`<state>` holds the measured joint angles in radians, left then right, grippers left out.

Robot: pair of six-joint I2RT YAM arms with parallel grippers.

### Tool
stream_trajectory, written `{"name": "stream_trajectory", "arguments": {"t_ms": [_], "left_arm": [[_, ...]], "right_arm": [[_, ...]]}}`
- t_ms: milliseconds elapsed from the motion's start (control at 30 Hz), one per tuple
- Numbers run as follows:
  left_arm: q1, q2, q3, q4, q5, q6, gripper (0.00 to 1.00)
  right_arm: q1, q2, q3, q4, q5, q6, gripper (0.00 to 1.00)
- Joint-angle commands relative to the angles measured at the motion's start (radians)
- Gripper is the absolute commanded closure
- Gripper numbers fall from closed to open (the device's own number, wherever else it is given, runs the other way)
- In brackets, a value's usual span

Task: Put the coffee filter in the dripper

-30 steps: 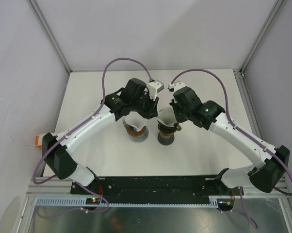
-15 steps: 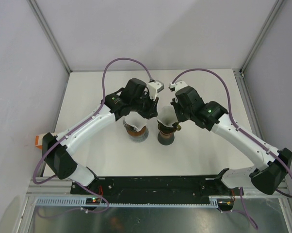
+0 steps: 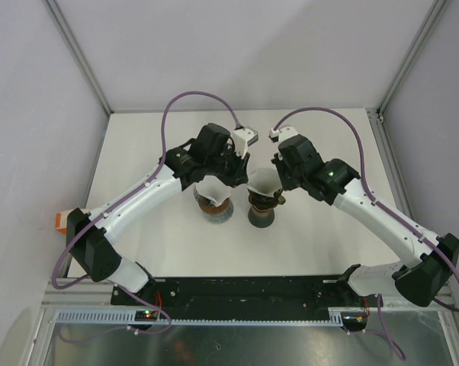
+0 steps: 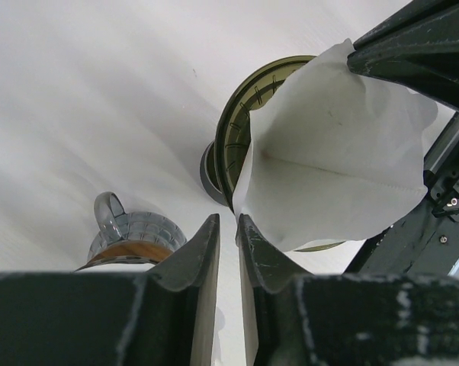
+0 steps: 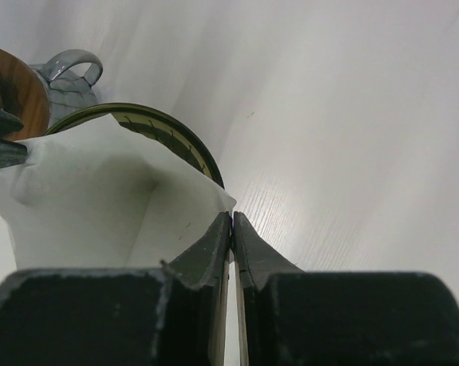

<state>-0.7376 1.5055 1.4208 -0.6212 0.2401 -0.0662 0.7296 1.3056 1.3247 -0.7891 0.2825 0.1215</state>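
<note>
The white paper coffee filter stands as an open cone in the dark green dripper at the table's middle. In the right wrist view my right gripper has its tips pressed together on the filter's near corner, just outside the dripper's rim. In the left wrist view my left gripper stands a narrow gap open with only table showing between the fingers. The filter's edge sits just past its right fingertip, over the dripper's rim.
A glass carafe with a brown collar stands just left of the dripper, under the left arm; its handle shows in the right wrist view. Metal frame posts run along both sides of the white table.
The right arm's wrist has shifted slightly back and to the right. The filter stays in the dripper and the left arm has not moved.
</note>
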Motion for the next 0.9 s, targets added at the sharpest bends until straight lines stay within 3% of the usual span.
{"name": "stream_trajectory", "arguments": {"t_ms": [0,167,400,667,867], "left_arm": [[-0.002,-0.013,-0.013,-0.001,0.013,0.033,0.78],[-0.003,-0.018,0.001,-0.002,0.006,0.04,0.74],[-0.002,-0.02,0.042,-0.001,0.024,0.042,0.54],[-0.003,-0.022,0.079,0.0,0.027,0.048,0.45],[-0.002,-0.027,0.093,-0.001,0.024,0.056,0.35]], "right_arm": [[-0.003,0.012,-0.011,0.021,-0.003,-0.005,0.9],[-0.003,0.001,-0.011,0.031,-0.022,-0.008,0.89],[-0.002,-0.037,-0.011,0.067,-0.071,-0.008,0.84],[-0.003,-0.061,-0.01,0.088,-0.091,-0.015,0.79],[-0.008,-0.084,-0.01,0.103,-0.088,-0.024,0.67]]}}
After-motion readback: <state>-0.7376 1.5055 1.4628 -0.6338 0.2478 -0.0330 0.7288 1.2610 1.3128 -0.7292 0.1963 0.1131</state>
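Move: The paper filter sits in the olive dripper with an edge pinched in each hand. Its middle is about 5 cm right of the left hand, 2 cm back and 4 cm down, and about 5 cm left of the right hand, 2 cm back and 4 cm down. The dripper's cup stands below it, some 13 cm under hand height. From the left hand, the filter-lined glass mug is about 8 cm left, 2 cm back and 10 cm down. The left hand stays in place while its fingers open well past half, letting go of the filter's left edge, then it lifts about 1.5 cm straight up. The right hand first eases some 1.5 cm left, in over the dripper, as its fingers part more narrowly and free the right edge, then it too rises by about 1.5 cm, rolling its left side up some 5 degrees. ##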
